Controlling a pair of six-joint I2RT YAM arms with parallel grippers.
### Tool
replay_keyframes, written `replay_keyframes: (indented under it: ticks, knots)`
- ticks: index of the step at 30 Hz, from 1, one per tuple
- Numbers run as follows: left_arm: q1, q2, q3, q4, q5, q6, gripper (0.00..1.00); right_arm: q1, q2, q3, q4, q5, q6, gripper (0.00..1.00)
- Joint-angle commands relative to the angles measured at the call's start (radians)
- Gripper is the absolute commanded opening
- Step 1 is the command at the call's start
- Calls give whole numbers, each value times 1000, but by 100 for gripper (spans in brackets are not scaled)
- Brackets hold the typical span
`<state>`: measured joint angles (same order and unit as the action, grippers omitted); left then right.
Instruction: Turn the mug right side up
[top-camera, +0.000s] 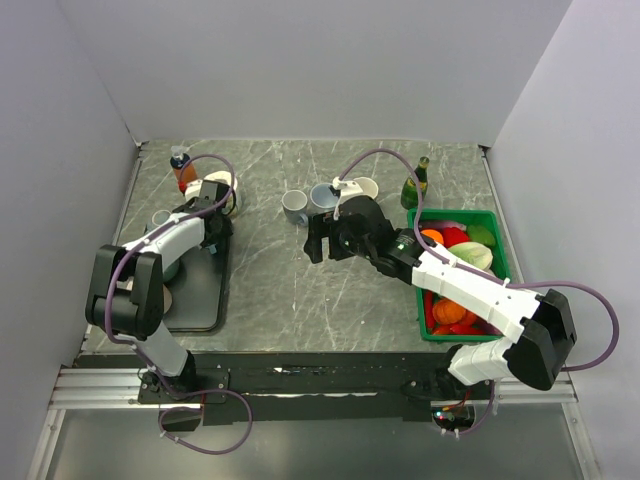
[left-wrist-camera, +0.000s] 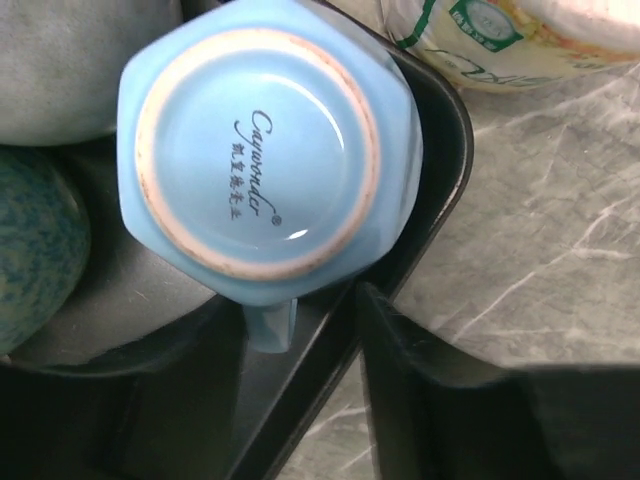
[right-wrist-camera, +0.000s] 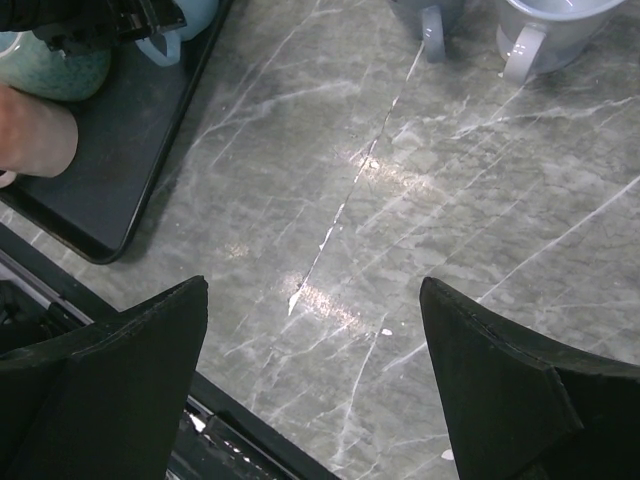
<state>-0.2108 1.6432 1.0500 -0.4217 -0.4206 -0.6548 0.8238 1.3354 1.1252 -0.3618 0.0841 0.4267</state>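
A light-blue mug (left-wrist-camera: 260, 140) stands upside down, base up, in the far right corner of a black tray (left-wrist-camera: 440, 150). Its handle (left-wrist-camera: 270, 325) points toward my left gripper (left-wrist-camera: 298, 305). The jaws stand apart: one finger lies beside the handle inside the tray, and the other finger (left-wrist-camera: 400, 380) is outside the tray rim. The top view hides the mug under my left gripper (top-camera: 215, 228). In the right wrist view the mug (right-wrist-camera: 185, 15) shows at the upper left. My right gripper (right-wrist-camera: 312, 285) hangs open over bare marble with nothing between its fingers; in the top view the right gripper (top-camera: 317, 243) is mid-table.
The tray also holds a teal mug (left-wrist-camera: 35, 250), a grey piece (left-wrist-camera: 80, 60) and a pink cup (right-wrist-camera: 35, 140). A labelled tub (left-wrist-camera: 500, 40) stands just beyond the tray. A grey mug (top-camera: 295, 207), a pale mug (top-camera: 325, 197), a green bottle (top-camera: 415, 185) and a green basket (top-camera: 500, 262) lie to the right.
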Motion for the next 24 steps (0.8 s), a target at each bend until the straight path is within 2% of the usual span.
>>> replay_keyframes:
  ticks: [1, 2, 3, 8, 11, 12, 15, 20, 24]
  knots:
    - [10, -19, 7, 40, -20, 7, 46, -2, -24, 16, 4, -14, 10, 92]
    - [10, -22, 1, 40, -24, 4, 43, -2, -21, 15, 6, -15, 11, 92]
    - [8, -20, -2, 37, -27, 3, 36, 0, -21, 12, 7, -18, 14, 91]
    - [8, -31, -10, 38, -18, -6, 29, 0, -30, -7, 21, -32, 27, 90]
    - [10, -37, -10, 28, -15, -12, 12, 1, -39, -15, 18, -27, 29, 90]
    - [8, -40, -5, 17, -12, -17, 1, 1, -42, -15, 15, -32, 29, 90]
    - [-31, -77, 21, -40, -30, -39, 1, 0, -50, -21, 15, -40, 30, 90]
    - [-153, -167, 99, -192, -191, -101, 1, 1, -51, -50, 73, -78, 29, 90]
    - [-194, -310, 99, -207, -169, -123, 1, 2, -32, -48, 86, -107, 46, 91]
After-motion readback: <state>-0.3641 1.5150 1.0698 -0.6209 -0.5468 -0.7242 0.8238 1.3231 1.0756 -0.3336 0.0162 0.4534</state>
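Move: The upside-down light blue mug sits in the tray's far right corner, its middle about 6 cm ahead of the left hand and 3 cm to its left, roughly level in height, with its handle already between the open fingers. The grey mug is some 9 cm to the left of it. The green mug lies about 12 cm left and 3 cm back from the hand, and the paper roll 13 cm ahead, 3 cm right. From the right hand, the blue mug is about 30 cm left, 6 cm ahead and 16 cm lower. The left hand first stays in place low over the tray's right edge while its fingers close from about half open and pinch the light blue mug's handle from both sides. Keeping that hold, it then speeds up, drawing back towards the base and up about 4 cm each and some 2.5 cm to the right, away from the paper roll and the other mugs, with barely 5 degrees of wrist turn. ##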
